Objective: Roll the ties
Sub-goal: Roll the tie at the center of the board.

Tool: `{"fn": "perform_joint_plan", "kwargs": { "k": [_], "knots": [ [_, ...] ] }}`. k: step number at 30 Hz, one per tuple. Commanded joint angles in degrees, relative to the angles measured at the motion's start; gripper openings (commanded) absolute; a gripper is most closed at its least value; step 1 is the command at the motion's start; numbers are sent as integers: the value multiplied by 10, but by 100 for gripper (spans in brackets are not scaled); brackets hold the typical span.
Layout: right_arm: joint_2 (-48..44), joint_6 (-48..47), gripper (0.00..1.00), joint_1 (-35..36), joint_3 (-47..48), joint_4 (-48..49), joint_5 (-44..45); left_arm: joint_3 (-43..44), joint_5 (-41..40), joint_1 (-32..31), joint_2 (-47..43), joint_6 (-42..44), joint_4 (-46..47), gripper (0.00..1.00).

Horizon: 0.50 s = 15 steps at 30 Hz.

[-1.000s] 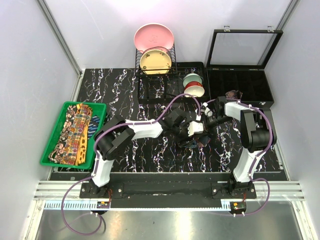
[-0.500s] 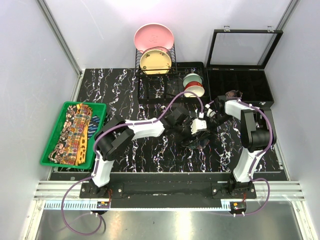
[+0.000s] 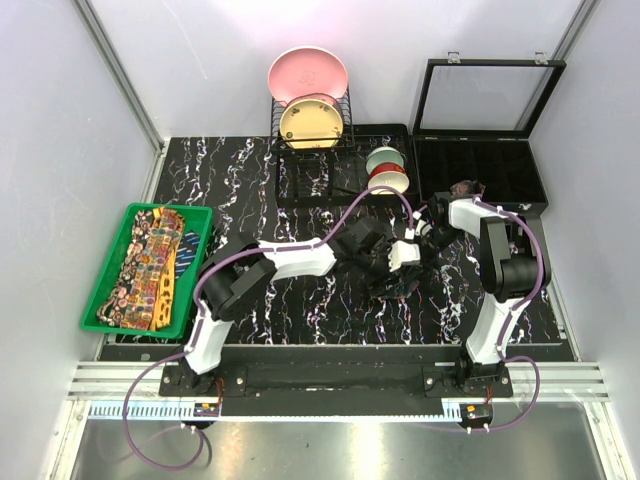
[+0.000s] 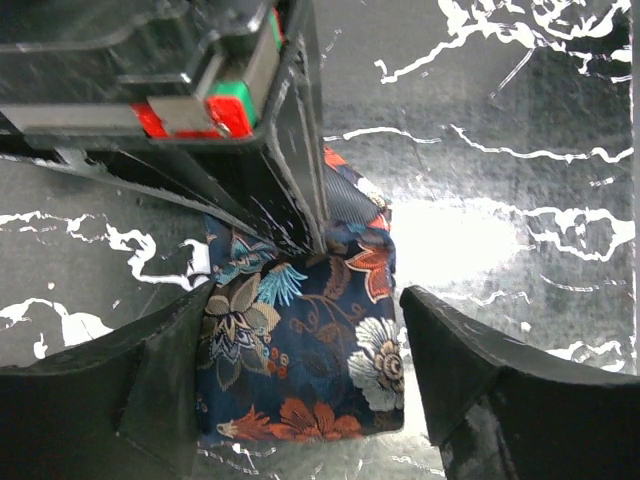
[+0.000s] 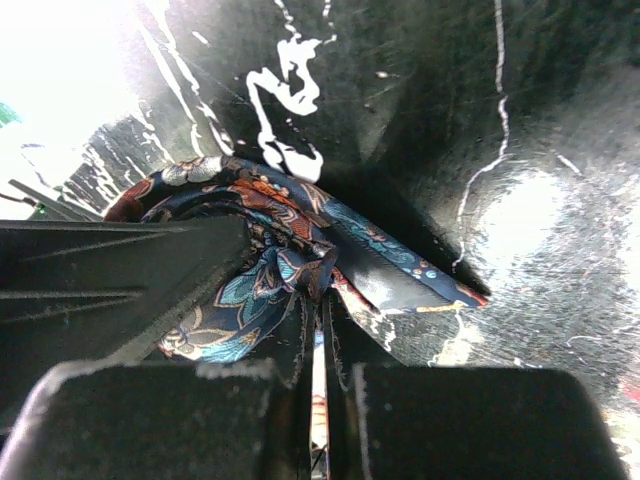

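Observation:
A dark blue tie with red, white and teal flowers (image 4: 300,370) lies folded over in a loose coil on the black marble table (image 3: 300,300), seen from above as a dark bundle (image 3: 398,288). My left gripper (image 4: 305,330) stands open astride it; the right-hand finger (image 4: 470,370) is clear of the cloth. My right gripper (image 5: 320,295) is shut on a fold of the tie (image 5: 260,285), and its fingers (image 4: 290,190) reach in from the far side. Yellow-orange paisley ties (image 3: 150,262) lie in the green tray (image 3: 97,300).
A small brownish coil (image 3: 466,188) sits in the open black compartment case (image 3: 480,165) at the back right. A dish rack with pink and yellow plates (image 3: 308,85) and stacked bowls (image 3: 386,168) stand at the back. Both arms (image 3: 290,258) meet at mid-table.
My left jaws have spread wider around the tie. The left gripper has shifted slightly to the right, and the right one has kept its pinch on the cloth.

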Motion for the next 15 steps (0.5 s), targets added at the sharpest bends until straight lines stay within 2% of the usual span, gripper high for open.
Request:
{"fn": "perform_joint_plan", "kwargs": {
  "k": [1,2,5,9,10,12,13,15],
  "knots": [
    [18,-10,0,1,5,15,55,37,12,-6,22,-14,25,66],
    [16,-12,0,0,3,18,44,45,3,-6,32,-13,21,53],
    [13,-12,0,-3,12,21,16,37,-21,-5,39,6,-2,34],
    [15,-11,14,-21,37,-7,-20,-14,-48,-5,20,40,-8,20],
    [12,-11,27,-28,43,-14,-31,-26,-56,-6,16,47,-9,19],
    [5,-15,38,-44,54,-37,-54,-27,-65,-5,20,50,-21,17],
    [-4,-18,48,-47,56,-44,-62,-25,-72,-5,24,50,-24,17],
    [-17,-23,61,-58,47,-54,-75,-22,-75,-5,27,49,-31,17]
  ]
}}
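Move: The rolled tie sits between the left hand's open fingers, its middle about 1 cm left of that hand and 2 cm below. From the right hand, whose shut tips are at the roll's right side, its middle is some 3 cm left and 1 cm back. The short free end is about 3 cm right and 1 cm back of the right hand; the compartment box is roughly 19 cm ahead and 12 cm right, the bowls 19 cm ahead and 7 cm left. Left fingers close on the roll's ends; then right fingers open, letting go, and leave forward-right and up, about 2 cm. ##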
